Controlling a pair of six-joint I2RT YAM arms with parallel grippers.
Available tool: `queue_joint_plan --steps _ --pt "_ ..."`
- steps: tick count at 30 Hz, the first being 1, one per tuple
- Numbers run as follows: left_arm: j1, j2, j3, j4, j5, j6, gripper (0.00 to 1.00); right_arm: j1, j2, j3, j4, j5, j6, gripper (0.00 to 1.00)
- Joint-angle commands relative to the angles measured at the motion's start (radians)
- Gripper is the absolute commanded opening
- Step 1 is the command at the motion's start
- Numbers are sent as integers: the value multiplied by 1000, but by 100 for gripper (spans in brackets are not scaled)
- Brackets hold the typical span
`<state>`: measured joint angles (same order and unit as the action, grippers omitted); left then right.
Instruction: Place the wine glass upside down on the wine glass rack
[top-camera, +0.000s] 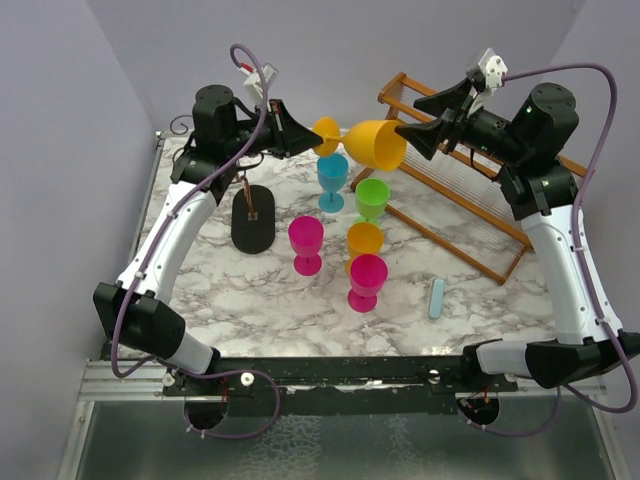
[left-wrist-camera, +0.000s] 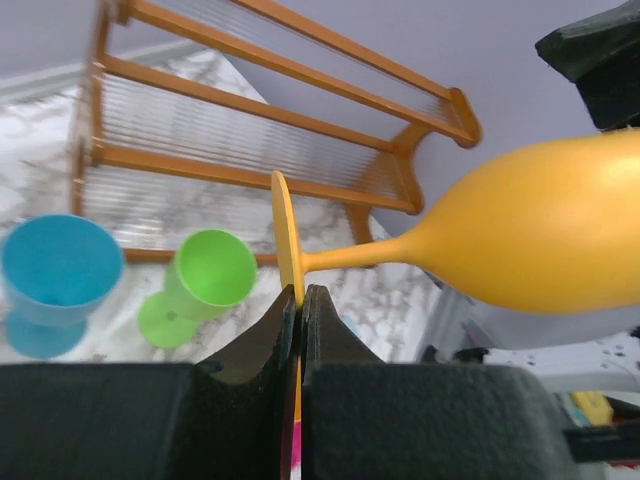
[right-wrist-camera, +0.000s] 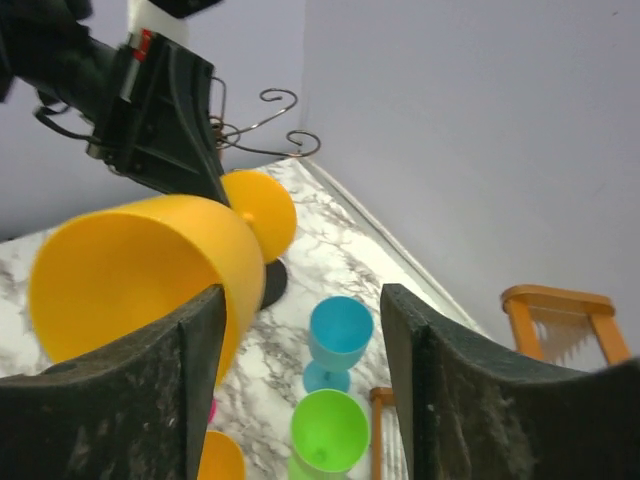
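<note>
An orange wine glass (top-camera: 375, 145) hangs on its side above the back of the table, bowl (left-wrist-camera: 540, 230) pointing right, foot (left-wrist-camera: 285, 225) pointing left. My left gripper (top-camera: 318, 135) (left-wrist-camera: 300, 295) is shut on the edge of that foot. My right gripper (top-camera: 408, 135) (right-wrist-camera: 303, 295) stands open at the bowl's rim (right-wrist-camera: 130, 270): one finger lies against the bowl wall and the other is well clear of it. The wine glass rack has a black oval base (top-camera: 252, 220) on the left of the table. Its curled wire arms (right-wrist-camera: 265, 125) show behind the left arm.
Blue (top-camera: 332, 175), green (top-camera: 372, 197), orange (top-camera: 364, 240) and two pink (top-camera: 306, 240) (top-camera: 367, 278) glasses stand upright under and in front of the held glass. A brown wooden slatted rack (top-camera: 470, 200) fills the back right. A pale blue bar (top-camera: 436, 298) lies front right.
</note>
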<state>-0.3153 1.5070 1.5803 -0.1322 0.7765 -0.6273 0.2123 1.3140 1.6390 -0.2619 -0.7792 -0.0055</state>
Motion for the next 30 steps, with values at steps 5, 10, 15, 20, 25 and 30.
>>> queue_joint_plan --steps 5,10,15,20,25,30 --pt "103 -124 164 -219 -200 336 0 -1 -57 73 -144 163 -183 73" --pt "149 -170 281 -361 -415 585 0 -1 -80 21 -181 249 -309 83" --pt "214 -212 378 -436 -621 766 0 -1 -92 -98 -204 217 -432 85" --pt "276 -245 451 -467 -862 930 0 -1 -111 -226 -234 7 -524 87" --pt "334 -276 445 -430 -1126 1102 0 -1 -139 -360 -199 -164 -557 88" --pt "390 -304 387 -389 -1285 1217 0 -1 -140 -412 -194 -214 -536 88"
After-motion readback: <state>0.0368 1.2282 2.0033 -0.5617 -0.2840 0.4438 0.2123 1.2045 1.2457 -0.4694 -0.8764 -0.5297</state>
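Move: The left hand holds the orange wine glass by its foot; the wine glass rack (scroll stand) is about 20 cm to this hand's left, 9 cm ahead, its middle some 26 cm lower. From there the blue glass is 13 cm ahead, level sideways, and the near-left pink glass 5 cm back, 5 cm left, both 33 cm below. From the right hand, the wine glass's middle is roughly 6 cm left, 2 cm ahead, 5 cm below; the green glass, 12 cm ahead, 3 cm left, 40 cm below. Keeping its pinch on the wine glass's foot, the left hand sweeps about 34 cm left and 18 cm up, drifting back near the end, past the rack's near side and well above it, wrist swinging from pointing right to pointing forward. The right hand opens wider, eases right, then sinks some 16 cm towards the standing glasses, fingertips dipping about 20 degrees. ##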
